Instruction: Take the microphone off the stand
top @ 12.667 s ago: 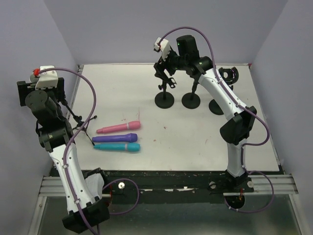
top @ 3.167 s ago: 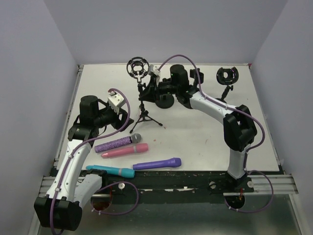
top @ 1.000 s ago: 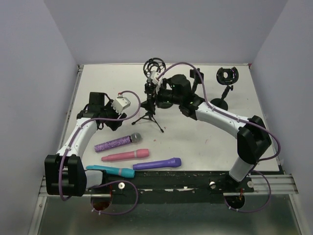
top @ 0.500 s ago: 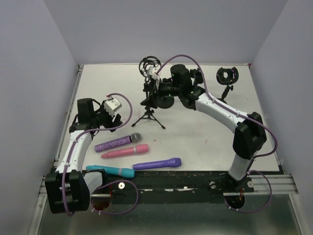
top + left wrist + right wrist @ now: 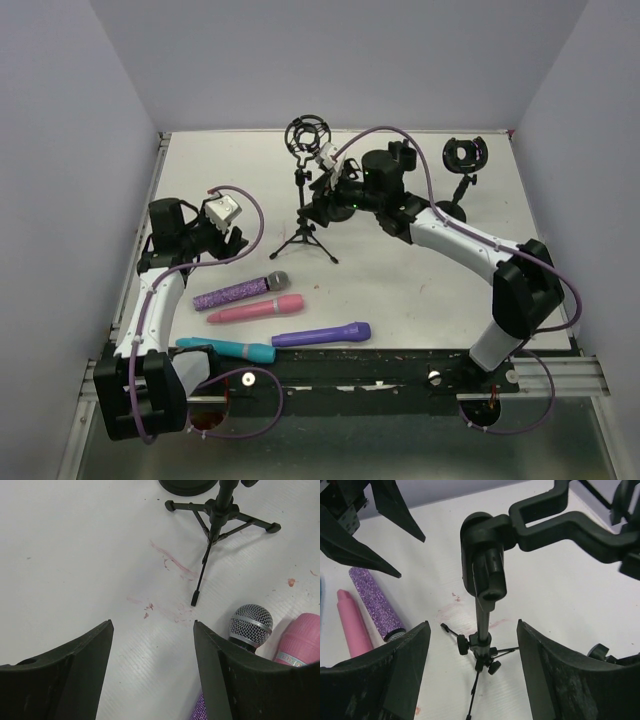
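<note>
A black tripod stand stands mid-table, and its ring mount looks empty. Several microphones lie flat in front of it: glitter purple with a grey head, pink, purple and teal. My right gripper is open just right of the stand's pole. In the right wrist view the pole shows between and beyond its open jaws. My left gripper is open and empty, left of the stand. The left wrist view shows the tripod legs and the grey microphone head.
A second stand with a round base and an empty clip stands at the back right. Another round base sits behind my right arm. Walls close in the table's left, back and right edges.
My left arm has drawn back to the left, away from the stand. My right gripper has shifted a little to the right of the pole. The stand and microphones have stayed put.
</note>
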Controlling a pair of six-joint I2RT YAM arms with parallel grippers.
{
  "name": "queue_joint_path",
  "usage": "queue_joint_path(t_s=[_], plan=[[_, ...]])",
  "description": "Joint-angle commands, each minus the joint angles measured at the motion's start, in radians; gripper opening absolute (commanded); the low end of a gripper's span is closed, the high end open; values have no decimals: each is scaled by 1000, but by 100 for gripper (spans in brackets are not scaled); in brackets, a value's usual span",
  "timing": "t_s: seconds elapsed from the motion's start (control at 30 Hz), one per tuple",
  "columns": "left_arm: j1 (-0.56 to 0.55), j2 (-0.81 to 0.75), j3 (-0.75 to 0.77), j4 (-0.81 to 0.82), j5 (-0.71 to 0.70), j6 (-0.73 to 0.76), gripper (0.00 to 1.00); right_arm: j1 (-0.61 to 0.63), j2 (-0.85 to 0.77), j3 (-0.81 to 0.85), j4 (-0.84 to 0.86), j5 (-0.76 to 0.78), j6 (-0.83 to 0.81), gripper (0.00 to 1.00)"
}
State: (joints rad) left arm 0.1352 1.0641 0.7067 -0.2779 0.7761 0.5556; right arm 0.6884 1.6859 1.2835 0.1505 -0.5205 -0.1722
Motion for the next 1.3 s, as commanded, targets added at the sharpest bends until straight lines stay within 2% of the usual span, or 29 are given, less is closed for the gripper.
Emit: queue_joint_path(t_s=[0.0,0.2,0.4,0.53,0.57,0.6,0.63,0.73,0.87,0.97,1.1,1.27], plan=[[-5,-13,7,55,66,-45,73,8,-80,-38,95,50,-10,78],[-8,0,30,49,49,-56,73,7,-40,-58,174,-18,-111,75],[-35,-1,47,6,31,-48,73,5,23,-76,343,-35,-124,55],[-51,-1,54,25,46,-91,73,5,35,-72,380,-41,-78,35],[-52,-1,53,40,55,-104,73,5,34,-72,385,-36,-58,26],[-52,-4,47,60,70,-118,72,5,32,-73,399,-24,-35,7],[-52,-13,34,84,90,-115,72,7,29,-73,411,5,5,1],[-55,-36,-10,188,132,-129,73,26,18,-50,380,97,36,1],[-92,-52,-64,388,71,-204,73,98,-12,-43,390,440,82,1],[-172,-49,-90,515,-1,-200,73,125,15,51,244,634,218,1],[-275,-18,-102,610,-72,-100,72,128,86,204,58,752,358,1],[-327,51,-96,686,-132,-78,67,128,121,252,0,760,361,1]])
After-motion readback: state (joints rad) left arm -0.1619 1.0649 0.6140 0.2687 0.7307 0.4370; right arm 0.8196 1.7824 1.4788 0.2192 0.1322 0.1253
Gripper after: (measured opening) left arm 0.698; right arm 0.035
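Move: The empty tripod stand's upper pole is right at the right hand's open fingers, about 2 cm to its left, 1 cm ahead and 2 cm up; its empty ring holder is roughly 11 cm ahead and 9 cm above. A round-footed stand is some 7 cm ahead and 7 cm right. The glittery purple microphone lies about 15 cm back, 18 cm left, 20 cm below. From the left hand, that pole is some 15 cm right, 5 cm ahead and 8 cm up. The tripod stand's pole, just under its top joint, gets pinched: the right hand first rises about 3 cm and eases slightly in, shuts its fingers, then carries the pole forward and up while swinging some 30 degrees clockwise. The left hand, fingers still open, heads right and up towards the stand, speeding up late, its fingers tipping up to nearly level. ##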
